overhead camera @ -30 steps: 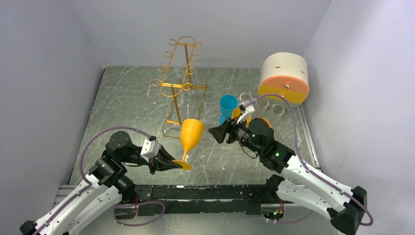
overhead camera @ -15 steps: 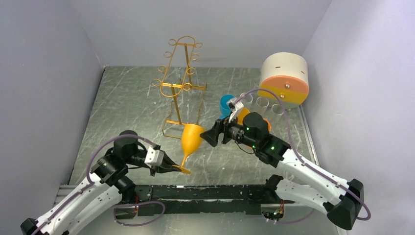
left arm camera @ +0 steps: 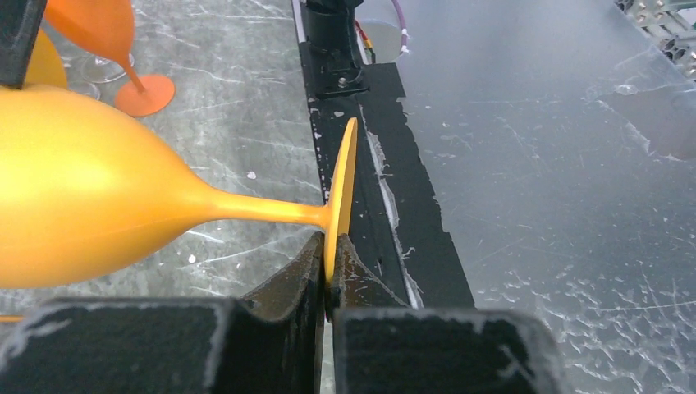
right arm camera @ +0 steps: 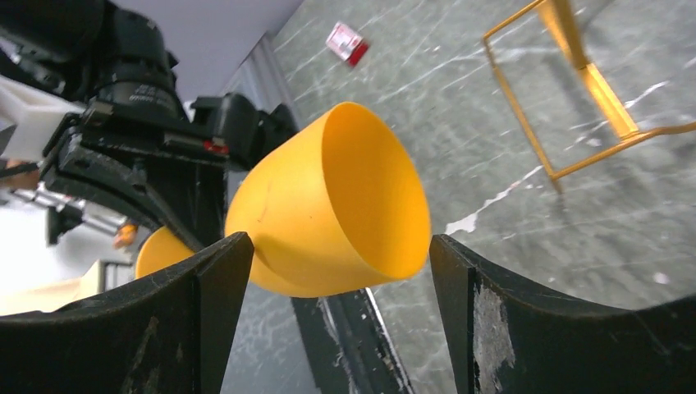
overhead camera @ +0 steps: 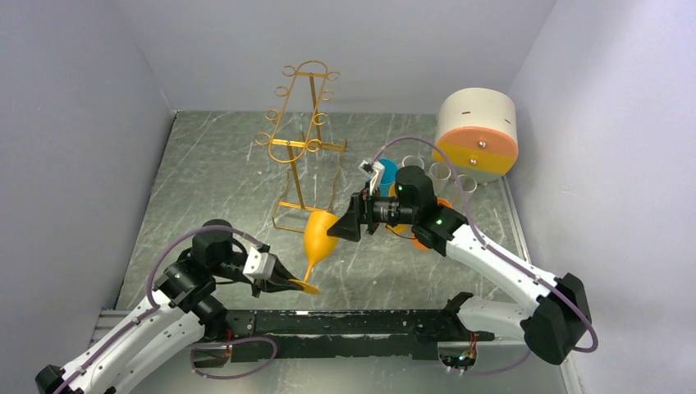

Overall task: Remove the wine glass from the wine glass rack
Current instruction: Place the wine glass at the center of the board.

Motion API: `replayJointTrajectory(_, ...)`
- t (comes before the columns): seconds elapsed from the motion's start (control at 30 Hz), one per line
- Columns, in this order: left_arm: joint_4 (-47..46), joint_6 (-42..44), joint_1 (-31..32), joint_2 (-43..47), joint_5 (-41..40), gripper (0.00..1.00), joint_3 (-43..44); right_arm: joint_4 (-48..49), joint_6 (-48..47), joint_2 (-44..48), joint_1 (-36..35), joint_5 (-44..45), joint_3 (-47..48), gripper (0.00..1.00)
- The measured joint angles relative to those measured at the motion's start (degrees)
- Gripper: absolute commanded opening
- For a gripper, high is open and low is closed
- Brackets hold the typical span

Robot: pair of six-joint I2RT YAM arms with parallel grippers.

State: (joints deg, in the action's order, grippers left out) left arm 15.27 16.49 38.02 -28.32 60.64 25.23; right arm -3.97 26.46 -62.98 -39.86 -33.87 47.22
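Observation:
The orange-yellow wine glass [overhead camera: 318,236] is tilted above the table, off the gold wire wine glass rack [overhead camera: 301,141] that stands behind it. My left gripper [overhead camera: 287,284] is shut on the rim of the glass's round foot [left arm camera: 341,187], pinched between both fingertips [left arm camera: 316,254]. My right gripper [overhead camera: 345,226] is open at the bowl. In the right wrist view the bowl [right arm camera: 328,205] sits between the wide fingers [right arm camera: 460,271], close to both of them. The rack's base [right arm camera: 574,98] lies behind.
A white and orange cylinder [overhead camera: 476,131] stands at the back right. A blue cup [overhead camera: 386,171] and clear glasses [overhead camera: 443,172] lie behind the right arm. Another orange wine glass [left arm camera: 103,37] stands on the table. A black strip [overhead camera: 345,322] runs along the near edge.
The right arm has swung left until its fingers flank the glass's bowl, and its jaws have widened. The left gripper has lowered the glass slightly, still holding the foot.

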Motion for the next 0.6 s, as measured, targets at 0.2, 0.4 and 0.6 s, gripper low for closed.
replayJointTrajectory(0.2,0.11,0.04,0.02,-0.2,0.92,0.07,-0.35,2.21,0.24,-2.01,0.04,-8.46,0.02,0.78)
replayJointTrajectory(0.4,0.57,0.61,0.04,-0.33,2.14,0.07,-0.35,5.03,0.35,-4.24,1.27,-16.48,0.11,0.64)
replayJointTrajectory(0.6,0.92,1.2,0.09,-1.14,2.86,0.07,-0.35,10.03,2.93,-5.46,1.57,-22.77,0.09,0.51)
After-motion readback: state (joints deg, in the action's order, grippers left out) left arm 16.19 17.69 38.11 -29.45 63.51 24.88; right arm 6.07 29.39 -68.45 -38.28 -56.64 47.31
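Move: The yellow wine glass is still pinched by its foot in the left fingers; its bowl lies about 10 cm ahead of that hand, 5 cm to its right and 3 cm higher. From the open right hand the bowl is some 4 cm to the left, 2 cm back and slightly lower. From the right hand, the rack stands about 12 cm ahead and 8 cm left, the blue glass 12 cm ahead and 13 cm right, lower down. The right fingers close in around the yellow bowl, one at its mouth and the other towards the stem, though a firm touch can't be made out. The hand draws back about 4 cm, edging left and up towards the bowl, turns some 20 degrees counter-clockwise and narrows its wide opening by about a third. The left hand keeps its pinch on the foot, easing back barely 1 cm. ##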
